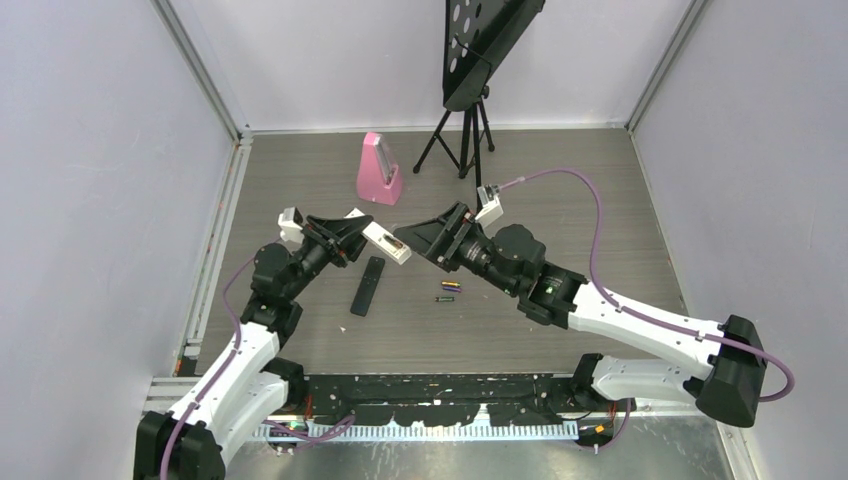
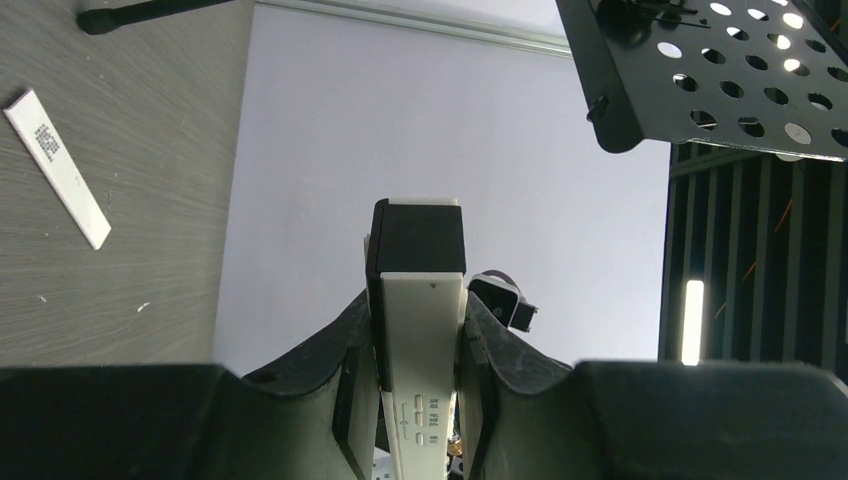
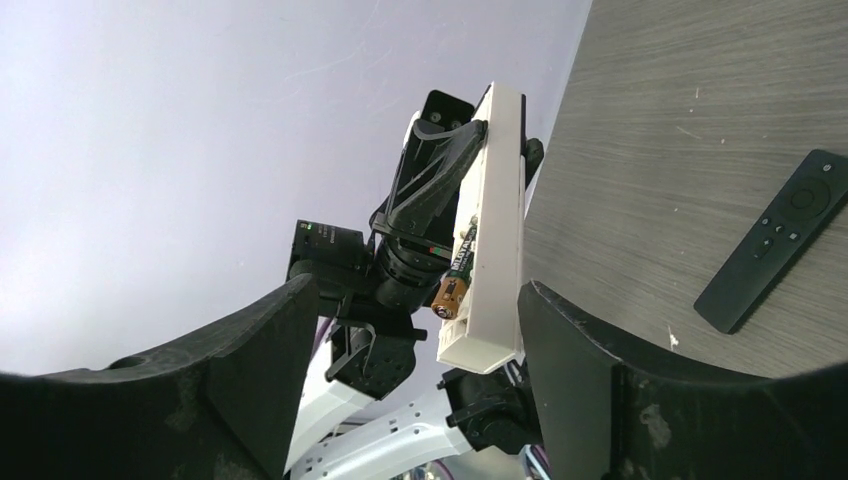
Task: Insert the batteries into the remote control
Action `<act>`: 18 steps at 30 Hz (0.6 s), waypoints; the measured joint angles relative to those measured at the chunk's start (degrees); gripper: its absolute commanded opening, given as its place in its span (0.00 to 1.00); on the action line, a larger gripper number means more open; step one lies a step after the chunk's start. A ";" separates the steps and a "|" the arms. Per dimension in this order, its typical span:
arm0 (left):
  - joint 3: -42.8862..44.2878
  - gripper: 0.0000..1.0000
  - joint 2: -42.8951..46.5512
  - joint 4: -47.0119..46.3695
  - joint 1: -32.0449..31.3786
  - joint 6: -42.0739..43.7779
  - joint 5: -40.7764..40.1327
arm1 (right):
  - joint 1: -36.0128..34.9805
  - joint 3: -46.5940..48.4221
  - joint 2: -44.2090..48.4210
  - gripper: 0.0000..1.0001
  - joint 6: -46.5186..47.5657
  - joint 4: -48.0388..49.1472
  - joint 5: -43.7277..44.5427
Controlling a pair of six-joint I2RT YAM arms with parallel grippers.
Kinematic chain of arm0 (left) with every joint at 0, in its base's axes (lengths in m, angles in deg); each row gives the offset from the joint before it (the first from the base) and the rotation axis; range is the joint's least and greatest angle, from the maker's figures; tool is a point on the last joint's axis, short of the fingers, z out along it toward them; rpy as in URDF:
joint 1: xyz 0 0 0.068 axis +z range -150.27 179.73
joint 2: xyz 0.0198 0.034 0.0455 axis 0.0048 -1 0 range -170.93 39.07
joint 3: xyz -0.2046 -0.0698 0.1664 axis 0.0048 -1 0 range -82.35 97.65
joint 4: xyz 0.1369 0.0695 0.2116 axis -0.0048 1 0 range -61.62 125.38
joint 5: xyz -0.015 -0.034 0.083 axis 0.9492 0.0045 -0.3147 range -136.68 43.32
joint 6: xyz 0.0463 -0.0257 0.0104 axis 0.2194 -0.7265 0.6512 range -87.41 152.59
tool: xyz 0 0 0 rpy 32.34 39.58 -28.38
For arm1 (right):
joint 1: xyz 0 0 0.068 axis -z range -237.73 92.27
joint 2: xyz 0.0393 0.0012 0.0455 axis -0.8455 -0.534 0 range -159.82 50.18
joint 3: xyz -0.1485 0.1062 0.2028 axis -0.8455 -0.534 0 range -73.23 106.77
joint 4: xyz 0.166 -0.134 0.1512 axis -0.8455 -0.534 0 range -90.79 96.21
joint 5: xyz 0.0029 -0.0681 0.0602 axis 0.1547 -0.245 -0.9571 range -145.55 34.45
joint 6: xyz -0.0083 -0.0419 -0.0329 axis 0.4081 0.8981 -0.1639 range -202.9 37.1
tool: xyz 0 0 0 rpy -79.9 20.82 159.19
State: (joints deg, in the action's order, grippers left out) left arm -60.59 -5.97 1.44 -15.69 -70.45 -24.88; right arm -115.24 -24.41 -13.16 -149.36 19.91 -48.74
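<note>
My left gripper (image 1: 360,232) (image 2: 418,310) is shut on a white remote control (image 1: 386,243) (image 2: 425,350) and holds it tilted above the table. The white remote's (image 3: 495,220) battery bay is uncovered, with one gold and green battery (image 3: 455,285) sitting in it. My right gripper (image 1: 425,238) (image 3: 415,300) is open just off the white remote's free end, with nothing between its fingers. A slim black remote (image 1: 367,285) (image 3: 775,240) lies flat on the table. Three loose batteries, a purple battery, a yellow battery (image 1: 450,286) and a dark battery (image 1: 445,299), lie to its right.
A pink metronome (image 1: 380,170) stands behind the arms. Beside it is a black tripod stand (image 1: 465,130) with a perforated tray (image 1: 480,40) (image 2: 720,70). A thin white strip (image 2: 55,165) lies on the table. White walls enclose the table on three sides.
</note>
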 measured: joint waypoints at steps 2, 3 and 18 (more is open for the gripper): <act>0.00 0.00 0.00 0.55 0.00 0.02 0.00 | 0.00 -0.11 -0.55 0.70 -0.37 0.44 -0.39; 0.00 0.00 0.00 0.76 0.00 0.02 -0.02 | 0.00 -0.33 -0.74 0.68 -0.55 0.61 -0.55; 0.00 0.00 -0.48 0.83 0.00 -0.07 0.04 | 0.31 -2.62 -1.92 0.57 -4.63 2.86 -0.66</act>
State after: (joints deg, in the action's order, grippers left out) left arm -60.59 -6.45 2.27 -15.69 -70.52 -24.84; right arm -114.94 -27.04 -15.08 -153.99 22.77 -49.39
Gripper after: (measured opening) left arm 0.303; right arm 0.599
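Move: Just ahead of the right fingertips, the battery in the open compartment of the white remote control lies about 3 cm left of, 1 cm forward of and 1 cm below the right hand. From the left hand, which holds the remote, it lies some 6 cm right and 3 cm back, about level. On the table, some 27 cm beneath the right hand, the black remote lies 5 cm ahead and 11 cm left, the loose batteries 5 cm ahead and 9 cm right. Sinking about 2 cm, the right hand brings its fingertips level with the battery and tips its fingers down by roughly 5 degrees. The parted fingers close by about a quarter of their gap, one above the battery side of the remote control and one below, still open; contact can't be made out. The left hand keeps its grip and holds the remote practically still. ##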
